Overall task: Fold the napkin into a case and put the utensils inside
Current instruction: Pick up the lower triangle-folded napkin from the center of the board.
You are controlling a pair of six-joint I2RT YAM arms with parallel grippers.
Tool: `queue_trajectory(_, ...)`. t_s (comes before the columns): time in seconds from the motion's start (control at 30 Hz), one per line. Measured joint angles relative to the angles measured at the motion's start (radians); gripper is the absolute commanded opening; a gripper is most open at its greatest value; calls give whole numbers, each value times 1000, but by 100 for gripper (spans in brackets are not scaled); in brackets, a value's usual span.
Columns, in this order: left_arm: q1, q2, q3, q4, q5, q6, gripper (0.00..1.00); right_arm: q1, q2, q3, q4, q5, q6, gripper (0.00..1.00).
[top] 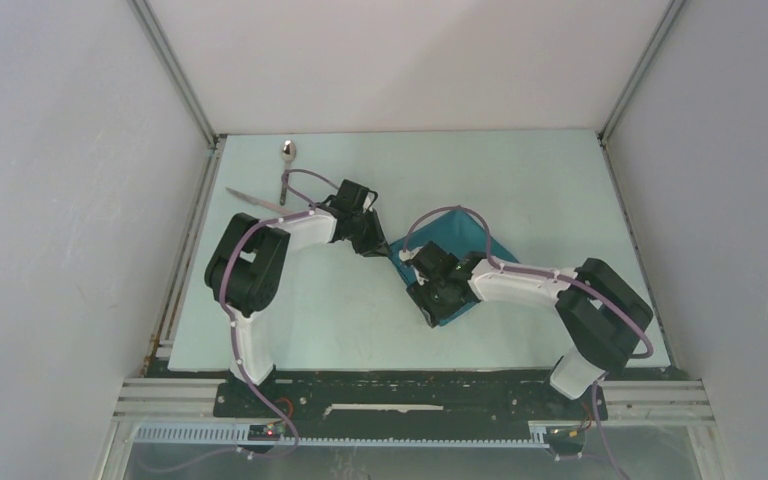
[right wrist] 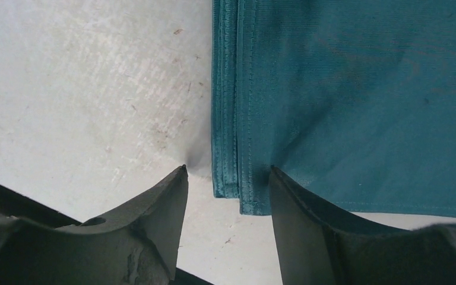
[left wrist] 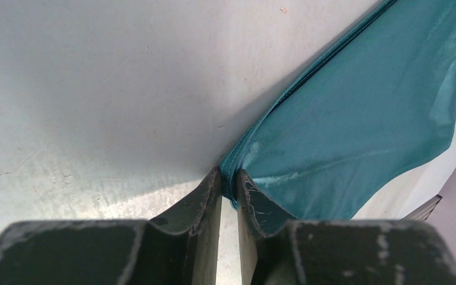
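The teal napkin (top: 460, 238) lies folded in the middle of the table, its hemmed layers stacked at one edge (right wrist: 231, 119). My left gripper (top: 384, 247) sits at the cloth's left corner. In the left wrist view the left gripper (left wrist: 230, 181) is shut on that bunched edge of the napkin (left wrist: 362, 113), which lifts away to the right. My right gripper (top: 430, 300) is at the near corner. There the right gripper (right wrist: 228, 173) stands open, astride the hemmed corner, its right finger (right wrist: 297, 208) over the cloth. The spoon (top: 287, 152) and knife (top: 256, 198) lie at the far left.
The pale table (top: 530, 170) is boxed in by white walls with metal posts at the back corners (top: 210, 135). A black strip and aluminium rail (top: 380, 400) run along the near edge by the arm bases. The left arm's elbow (top: 248, 268) sits close to the utensils.
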Motion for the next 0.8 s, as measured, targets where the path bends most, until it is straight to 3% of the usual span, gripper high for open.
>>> queue_trajectory(0.17,1,0,0,-1,0,0,22,-4,15,0,9,3,-3,58)
queue_trajectory(0.33,2,0,0,-2,0,0,22,-1,17,0,4,34,2,38)
queue_trajectory(0.6,5,0,0,-3,3,0,22,24,31,14,-16,124,36,15)
queue_trajectory(0.7,5,0,0,-3,3,0,22,39,33,17,-17,159,45,0)
queue_trajectory(0.77,5,0,0,-3,4,0,27,43,33,17,-16,173,48,0)
queue_trajectory(0.8,5,0,0,-3,4,0,33,43,33,17,-15,175,49,0)
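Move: The napkin's near corner lies about 1 cm to the right of the open right gripper and 1 cm below it. The left corner, held by the left gripper, is some 16 cm ahead and 8 cm left of the right hand; the right corner is about 12 cm ahead and 16 cm right. From the left hand, the near corner lies roughly 17 cm back and 10 cm right. Settle the right gripper the last half centimetre down at the napkin's near corner, then shut the fingers fully on its stacked layers. While they close, ease the hand about 1 cm forward and 1 cm right, swinging the fingertips forward and right by some 10 degrees. Keep the left gripper still, with its pinch on the left corner. ##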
